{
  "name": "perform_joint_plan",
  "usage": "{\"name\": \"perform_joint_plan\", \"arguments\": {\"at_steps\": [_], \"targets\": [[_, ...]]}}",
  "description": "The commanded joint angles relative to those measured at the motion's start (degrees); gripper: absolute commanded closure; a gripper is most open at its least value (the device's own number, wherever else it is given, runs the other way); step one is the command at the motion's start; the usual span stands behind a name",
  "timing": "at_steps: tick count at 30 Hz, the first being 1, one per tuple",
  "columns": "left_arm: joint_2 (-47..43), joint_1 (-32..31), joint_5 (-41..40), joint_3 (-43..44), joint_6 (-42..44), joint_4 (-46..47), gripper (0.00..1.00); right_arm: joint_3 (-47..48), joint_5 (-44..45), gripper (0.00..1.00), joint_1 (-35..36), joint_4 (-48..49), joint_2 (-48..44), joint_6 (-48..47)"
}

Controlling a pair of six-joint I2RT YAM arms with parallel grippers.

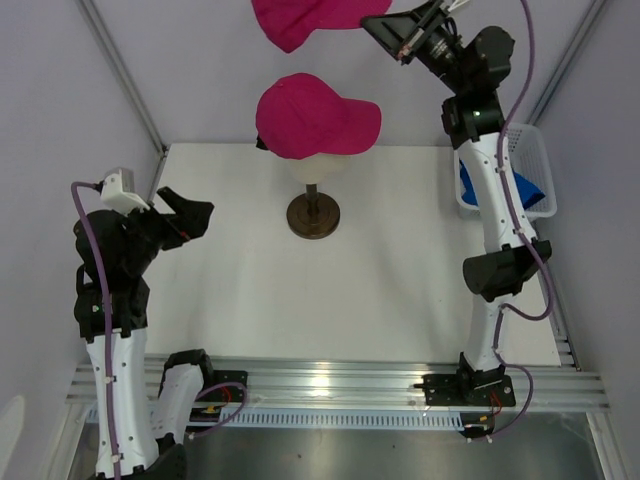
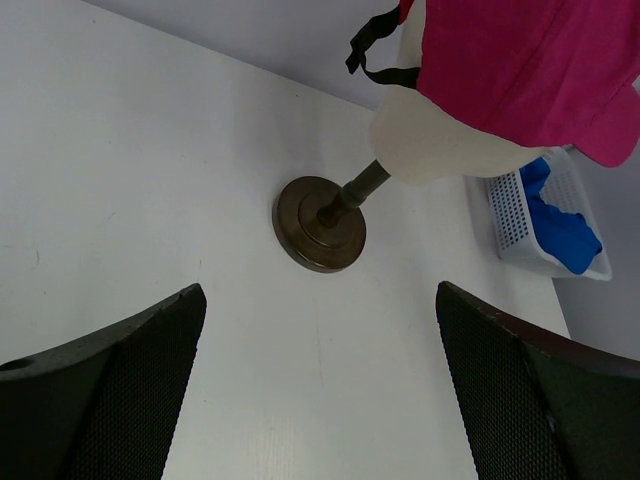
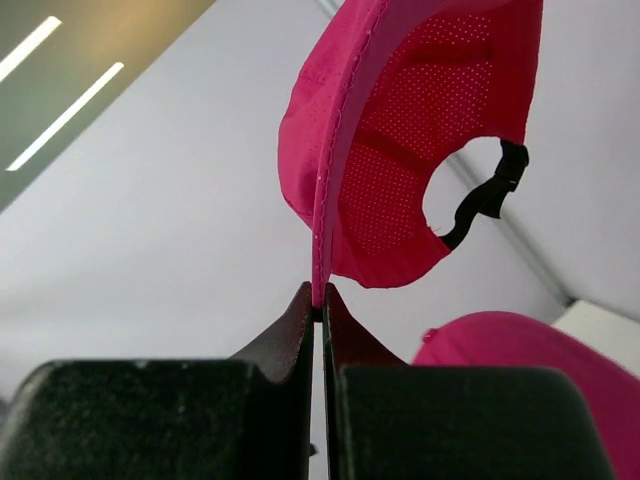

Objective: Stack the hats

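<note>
A magenta-pink hat (image 1: 310, 115) (image 2: 530, 70) sits on the cream mannequin head (image 1: 322, 168) (image 2: 440, 150) at the back middle of the table. A second magenta-pink hat (image 1: 298, 22) (image 3: 400, 130) hangs high above and behind it. My right gripper (image 1: 372, 24) (image 3: 318, 295) is shut on the edge of its brim. A royal blue hat (image 1: 530, 190) (image 2: 562, 228) lies crumpled in the white mesh basket (image 1: 538, 150) (image 2: 512, 215). My left gripper (image 1: 190, 215) (image 2: 320, 300) hovers open and empty over the left of the table.
The mannequin head stands on a dark round base (image 1: 313, 215) (image 2: 320, 225). The basket sits at the right edge of the table, beside the raised right arm. Grey walls close in the back and both sides.
</note>
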Motion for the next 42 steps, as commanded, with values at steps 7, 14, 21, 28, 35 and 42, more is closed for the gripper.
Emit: {"name": "perform_joint_plan", "arguments": {"at_steps": [7, 14, 21, 28, 35, 42], "targets": [[0.01, -0.20, -2.79, 1.16, 0.23, 0.85, 0.01, -0.88, 2.25, 1.00, 10.98, 7.06, 1.30, 4.13], [0.80, -0.29, -9.82, 3.72, 1.29, -1.61, 0.01, -17.48, 5.13, 1.00, 13.88, 2.76, -9.05, -2.98], [2.12, -0.20, -11.50, 4.77, 0.67, -1.17, 0.00, -28.22, 13.94, 1.00, 15.20, -2.44, -16.37, -11.70], [3.44, -0.11, -11.15, 4.42, -0.65, 0.50, 0.01, -33.84, 14.73, 1.00, 15.38, -2.01, -20.49, -10.57], [6.51, 0.76, -13.26, 5.65, -2.14, 3.66, 0.00, -42.89, 18.25, 1.00, 15.38, -1.39, -26.12, -8.45], [12.31, 1.82, -8.34, 6.09, -11.18, 15.07, 0.00, -49.49, 15.79, 1.00, 14.06, 0.19, -27.09, -4.42]]}}
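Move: The right gripper, high up, already holds a pink hat by its brim; the pink hat on the mannequin head is the place for it, about 10 cm ahead, 12 cm to the left and 24 cm below. The mannequin head sits under that hat, some 33 cm below the gripper. The blue hat in the basket lies roughly 20 cm ahead, 43 cm to the right and 60 cm down. From the left gripper, the hat on the head is about 28 cm ahead, 24 cm right, roughly level. Keep the right gripper shut on the brim and swing it left about 11 cm, easing back; then lower the held hat over the hat on the head, ease the gripper rightward and farther back, and sink again, for nearly 15 cm down in all, tipping some 20 degrees downward. Meanwhile shift the empty, open left gripper left, then forward, turning slightly counter-clockwise. ##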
